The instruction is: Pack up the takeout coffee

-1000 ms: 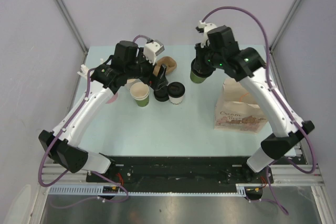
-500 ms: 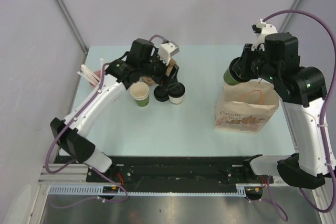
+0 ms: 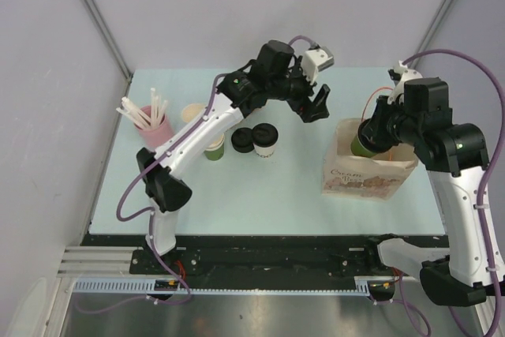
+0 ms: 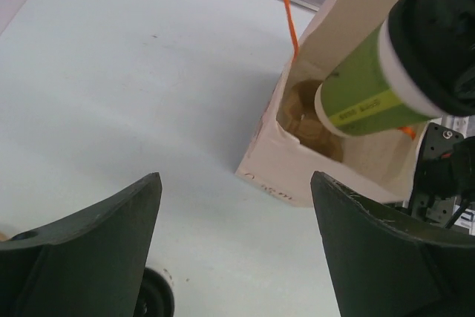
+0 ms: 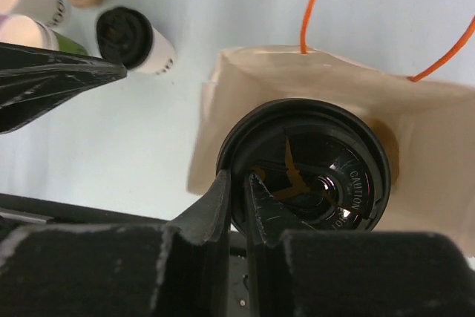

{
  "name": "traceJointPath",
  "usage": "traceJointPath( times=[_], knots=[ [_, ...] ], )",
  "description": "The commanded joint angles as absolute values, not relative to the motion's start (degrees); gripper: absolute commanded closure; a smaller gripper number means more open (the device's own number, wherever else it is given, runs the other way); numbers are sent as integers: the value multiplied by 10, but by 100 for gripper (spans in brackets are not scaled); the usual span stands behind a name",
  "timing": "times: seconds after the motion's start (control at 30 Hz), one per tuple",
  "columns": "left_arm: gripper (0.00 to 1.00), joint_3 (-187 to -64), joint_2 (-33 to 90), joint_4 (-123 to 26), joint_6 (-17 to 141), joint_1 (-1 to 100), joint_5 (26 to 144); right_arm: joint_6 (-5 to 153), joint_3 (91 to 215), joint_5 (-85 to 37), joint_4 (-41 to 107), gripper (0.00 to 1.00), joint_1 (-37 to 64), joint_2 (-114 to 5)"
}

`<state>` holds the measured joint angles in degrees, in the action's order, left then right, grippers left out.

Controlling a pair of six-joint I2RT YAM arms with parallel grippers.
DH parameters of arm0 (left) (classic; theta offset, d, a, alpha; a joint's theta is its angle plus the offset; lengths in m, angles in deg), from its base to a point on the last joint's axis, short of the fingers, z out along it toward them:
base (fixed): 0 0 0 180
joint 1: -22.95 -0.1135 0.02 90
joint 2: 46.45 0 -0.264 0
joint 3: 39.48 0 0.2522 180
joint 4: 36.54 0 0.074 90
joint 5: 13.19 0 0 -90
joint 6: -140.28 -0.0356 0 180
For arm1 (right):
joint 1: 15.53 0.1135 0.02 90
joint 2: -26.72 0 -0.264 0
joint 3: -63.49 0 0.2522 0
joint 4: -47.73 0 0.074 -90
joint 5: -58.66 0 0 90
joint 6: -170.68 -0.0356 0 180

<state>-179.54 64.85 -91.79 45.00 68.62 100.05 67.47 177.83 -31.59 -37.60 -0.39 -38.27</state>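
My right gripper is shut on the rim of the black lid of the green-sided coffee cup. It holds the cup tilted in the open mouth of the paper bag. In the right wrist view the gripper pinches the lid's edge. The white-sided cup with a black lid stands mid-table. My left gripper is open and empty, in the air between that cup and the bag. Its wrist view shows the gripper facing the bag and the green cup.
A second black-lidded item stands beside the white cup. A lidless green cup and a lidless tan cup stand to its left. A pink cup of white straws is at the far left. The bag has orange handles.
My right arm carried the green cup from the back of the table to the right and moved it into the bag's mouth. My left arm swung right, away from the cups, toward the bag.
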Motion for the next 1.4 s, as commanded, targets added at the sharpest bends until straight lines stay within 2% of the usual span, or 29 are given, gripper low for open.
traceJointPath(
  times=[0.0, 0.27, 0.43, 0.73, 1.03, 1.37],
  knots=[
    [14, -1862, 691, -915, 463, 712, 1009, 690, 1683, -262, -322, 100, -38, -365],
    [20, -1874, 739, -914, 460, 742, 976, 700, 1606, -230, -241, 100, -48, -350],
    [40, -1868, 750, -914, 469, 744, 964, 701, 1581, -237, -217, 100, -46, -359],
    [60, -1841, 740, -913, 497, 744, 1001, 692, 1554, -246, -190, 100, -28, -388],
    [99, -1824, 745, -913, 499, 744, 1003, 695, 1514, -265, -180, 100, 1, -409],
    [100, -1828, 744, -910, 534, 744, 1004, 695, 1449, -275, -140, 100, 16, -415]
  ],
)
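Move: The left hand, open, is bound for the bag's left rim, about 6 cm to its right, 2 cm back and 7 cm down. The white cup stands on the table roughly level with this hand, some 13 cm to its left and 26 cm below. The right hand still holds the green cup by its lid over the bag; the cup holder's near-left slot lies about 4 cm ahead of this hand, 1 cm left and 28 cm below. Right hand lowers the green cup about 16 cm into the bag while the left closes on its left rim. ##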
